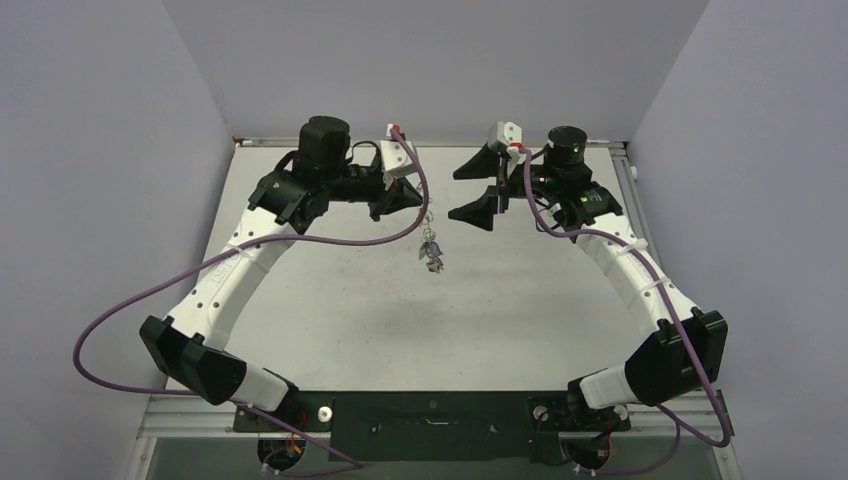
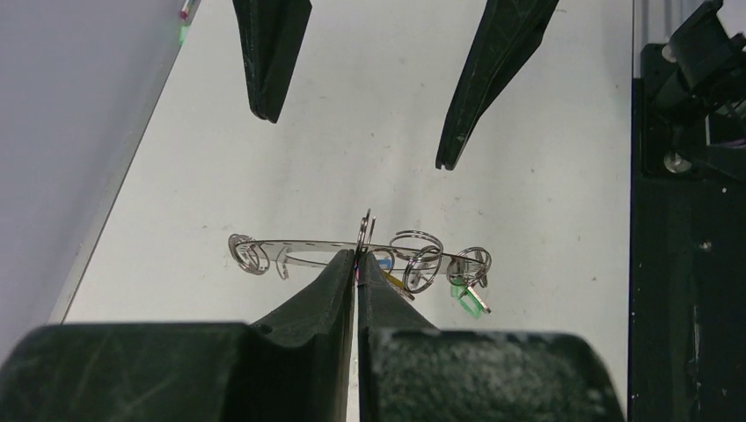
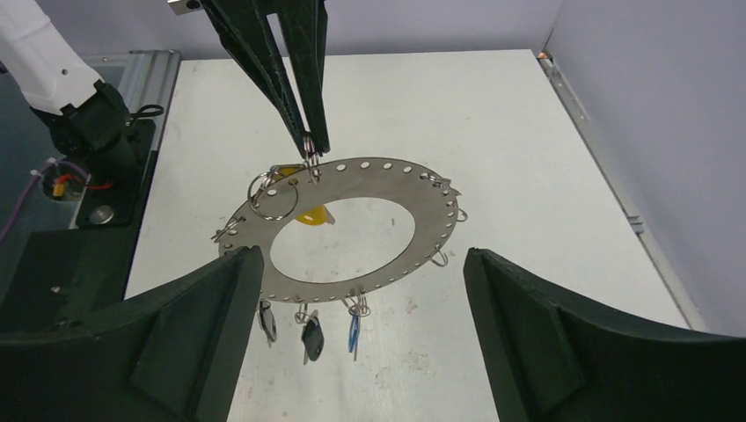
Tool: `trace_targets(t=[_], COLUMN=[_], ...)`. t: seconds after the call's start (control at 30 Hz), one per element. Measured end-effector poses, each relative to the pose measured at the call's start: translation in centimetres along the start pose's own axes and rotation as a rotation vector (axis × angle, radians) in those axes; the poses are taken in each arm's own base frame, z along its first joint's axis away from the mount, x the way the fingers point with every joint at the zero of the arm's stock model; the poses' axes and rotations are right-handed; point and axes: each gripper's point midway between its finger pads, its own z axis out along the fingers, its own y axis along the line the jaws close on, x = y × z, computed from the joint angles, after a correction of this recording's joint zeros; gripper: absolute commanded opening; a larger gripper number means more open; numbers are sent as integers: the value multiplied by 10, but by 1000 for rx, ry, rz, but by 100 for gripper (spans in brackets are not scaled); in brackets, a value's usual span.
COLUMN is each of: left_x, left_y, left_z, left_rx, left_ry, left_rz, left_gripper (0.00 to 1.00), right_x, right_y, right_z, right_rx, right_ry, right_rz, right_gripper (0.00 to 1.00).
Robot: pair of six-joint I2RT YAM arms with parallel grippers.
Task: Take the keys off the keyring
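Note:
The keyring (image 3: 435, 224) is a wide flat grey metal ring with small holes along its rim, and it hangs in the air. My left gripper (image 2: 359, 260) is shut on a small split ring (image 2: 366, 230) at the keyring's rim and holds it up. Keys hang from small rings: a yellow one (image 3: 313, 214), two black ones (image 3: 312, 335), a blue one (image 3: 353, 329) and a green one (image 2: 469, 298). My right gripper (image 3: 362, 260) is open wide and empty, facing the keyring with a gap between them. In the top view the keyring (image 1: 431, 249) hangs below the left gripper (image 1: 420, 203), left of the right gripper (image 1: 478, 190).
The white tabletop (image 1: 400, 320) lies below the keyring. Grey walls enclose the back and both sides. A metal rail (image 3: 589, 123) runs along the table's edge. The arm bases (image 1: 430, 415) stand at the near edge.

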Motion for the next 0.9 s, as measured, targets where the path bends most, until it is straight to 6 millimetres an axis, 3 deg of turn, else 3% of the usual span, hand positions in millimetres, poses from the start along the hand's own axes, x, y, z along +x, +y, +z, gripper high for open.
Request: trace_targets(t=[0.17,0.27,0.53,0.7,0.9], left_x=[17,23,30,38,69], left_y=[-2,-2,-4,-1,-4], left_z=[5,8,13,20,36], left_rx=[3,3,10,9,25], left_ry=[71,103,135,131,163], left_rz=[20,31,53,65,63], left_gripper=[0,0,0,0,0], right_x=[7,4,12,38,77], right_y=[11,15,27,27,27], right_z=[0,5,32,35,34], right_rx=[-39,-60,-128,-124,-105], right_ry=[21,24,28,33,85], right_rz=[37,42,35,25,2], right_gripper=[55,47,43,40,36])
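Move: The left fingers already pinch a small split ring on the keyring's upper rim; it sits about 2 cm to the hand's right and 1 cm below. From the open right hand that ring is roughly 5 cm to the left, 1 cm back and 1 cm lower. The keyring's flat disc hangs about 6 cm below that ring and 1 cm ahead of it; the yellow key is some 2 cm behind it, 3 cm below and 1 cm to its left. Keeping its pinch on the small ring, the left hand sinks about 8 cm, drifting slightly right and rolling some 10 degrees. The empty right hand first slides left and back towards that ring, its fingers narrowing from wide open to under half, then drops about 7 cm alongside the left hand, bringing its tips close around the ring without shutting; contact there can't be made out. ##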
